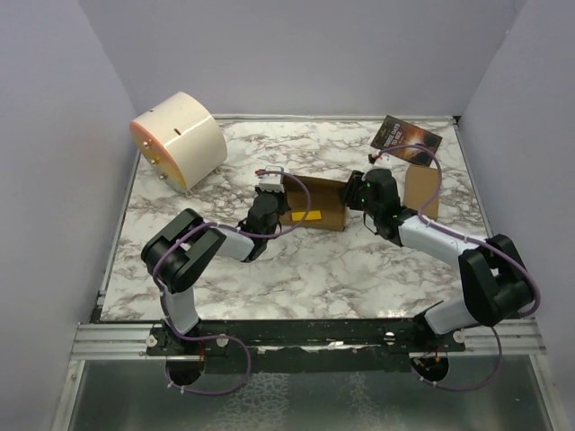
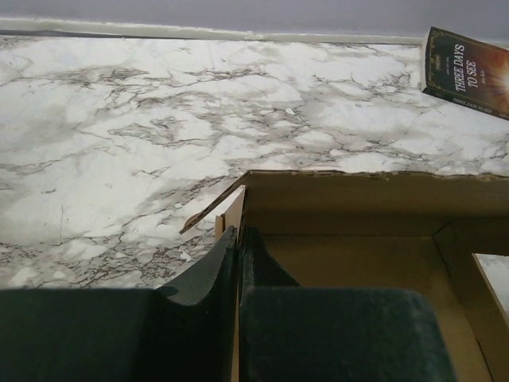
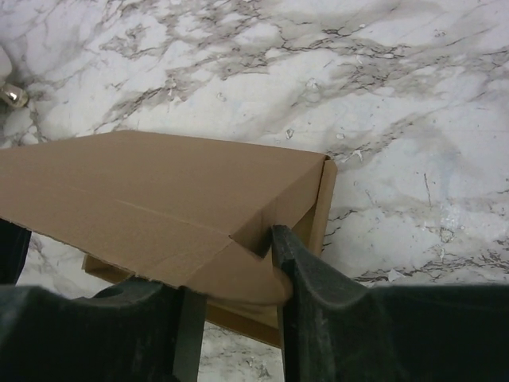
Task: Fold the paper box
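Note:
The paper box [image 1: 314, 205] lies partly folded at mid-table, a brown cardboard tray with raised walls. My left gripper [image 1: 269, 196] is at its left end. In the left wrist view this gripper [image 2: 237, 232] is shut on the box's left side wall, whose thin cardboard edge shows between the fingers, and the box's open inside [image 2: 358, 239] lies to the right. My right gripper [image 1: 358, 190] is at the box's right end. In the right wrist view its jaws [image 3: 227, 267] stand apart around a folded brown flap [image 3: 159, 183]. The right finger [image 3: 306, 267] touches the flap's corner.
A flat piece of brown cardboard lies just right of the right gripper. A dark printed booklet [image 1: 406, 136] lies at the back right, and it shows in the left wrist view too [image 2: 469, 68]. A white and orange drum [image 1: 180, 139] sits at the back left. Walls enclose the marble table [image 1: 314, 278].

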Controlling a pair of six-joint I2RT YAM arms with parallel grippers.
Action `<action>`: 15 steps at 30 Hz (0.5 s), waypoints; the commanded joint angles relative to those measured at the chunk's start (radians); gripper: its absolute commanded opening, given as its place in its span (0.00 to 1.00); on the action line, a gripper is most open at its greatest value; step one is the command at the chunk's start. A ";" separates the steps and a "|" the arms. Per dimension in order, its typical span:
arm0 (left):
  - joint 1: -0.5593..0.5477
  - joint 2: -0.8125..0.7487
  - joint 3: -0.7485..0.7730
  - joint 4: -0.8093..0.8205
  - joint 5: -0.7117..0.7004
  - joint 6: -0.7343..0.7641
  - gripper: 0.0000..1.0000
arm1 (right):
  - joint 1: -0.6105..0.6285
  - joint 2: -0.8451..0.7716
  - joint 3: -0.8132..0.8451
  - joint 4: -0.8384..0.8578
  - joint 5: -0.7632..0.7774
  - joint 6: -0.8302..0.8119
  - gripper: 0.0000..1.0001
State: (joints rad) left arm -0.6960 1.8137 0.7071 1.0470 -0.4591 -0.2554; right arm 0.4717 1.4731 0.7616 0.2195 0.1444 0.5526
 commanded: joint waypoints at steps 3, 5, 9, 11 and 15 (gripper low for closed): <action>-0.037 -0.023 -0.001 -0.062 0.120 -0.036 0.00 | 0.025 -0.058 -0.001 -0.059 -0.122 -0.062 0.47; -0.037 -0.024 -0.003 -0.064 0.120 -0.037 0.00 | 0.025 -0.070 0.003 -0.082 -0.131 -0.085 0.52; -0.037 -0.024 -0.008 -0.064 0.116 -0.038 0.00 | 0.025 -0.100 0.001 -0.122 -0.158 -0.139 0.64; -0.036 -0.025 -0.011 -0.062 0.114 -0.040 0.00 | 0.025 -0.120 0.000 -0.142 -0.174 -0.163 0.68; -0.037 -0.028 -0.014 -0.064 0.109 -0.039 0.00 | 0.025 -0.150 0.002 -0.185 -0.198 -0.212 0.78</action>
State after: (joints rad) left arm -0.7116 1.8046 0.7071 1.0199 -0.4206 -0.2646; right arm 0.4816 1.3712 0.7616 0.0811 0.0277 0.4107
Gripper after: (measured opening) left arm 0.018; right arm 0.720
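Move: The lid's right corner tab lies between the right hand's parted fingers, roughly 1 cm ahead and 1 cm left of them, at their height. The tray's near right corner is about 8 cm back from that hand, level sideways and 8 cm below; the yellow block is some 3 cm back, 9 cm left and 9 cm down. The left hand has the lid's left corner in its fingers, 1 cm ahead and 1 cm up, not off to either side. Drawing back about 3 cm and rising about 1 cm, the right hand turns some 10 degrees counter-clockwise while its fingers spread from a third to nearly three quarters open around the lid's right corner tab, one fingertip staying tucked in beside the tab. The left hand keeps its pinch on the lid's left corner and eases about 1 cm right and a little back. ##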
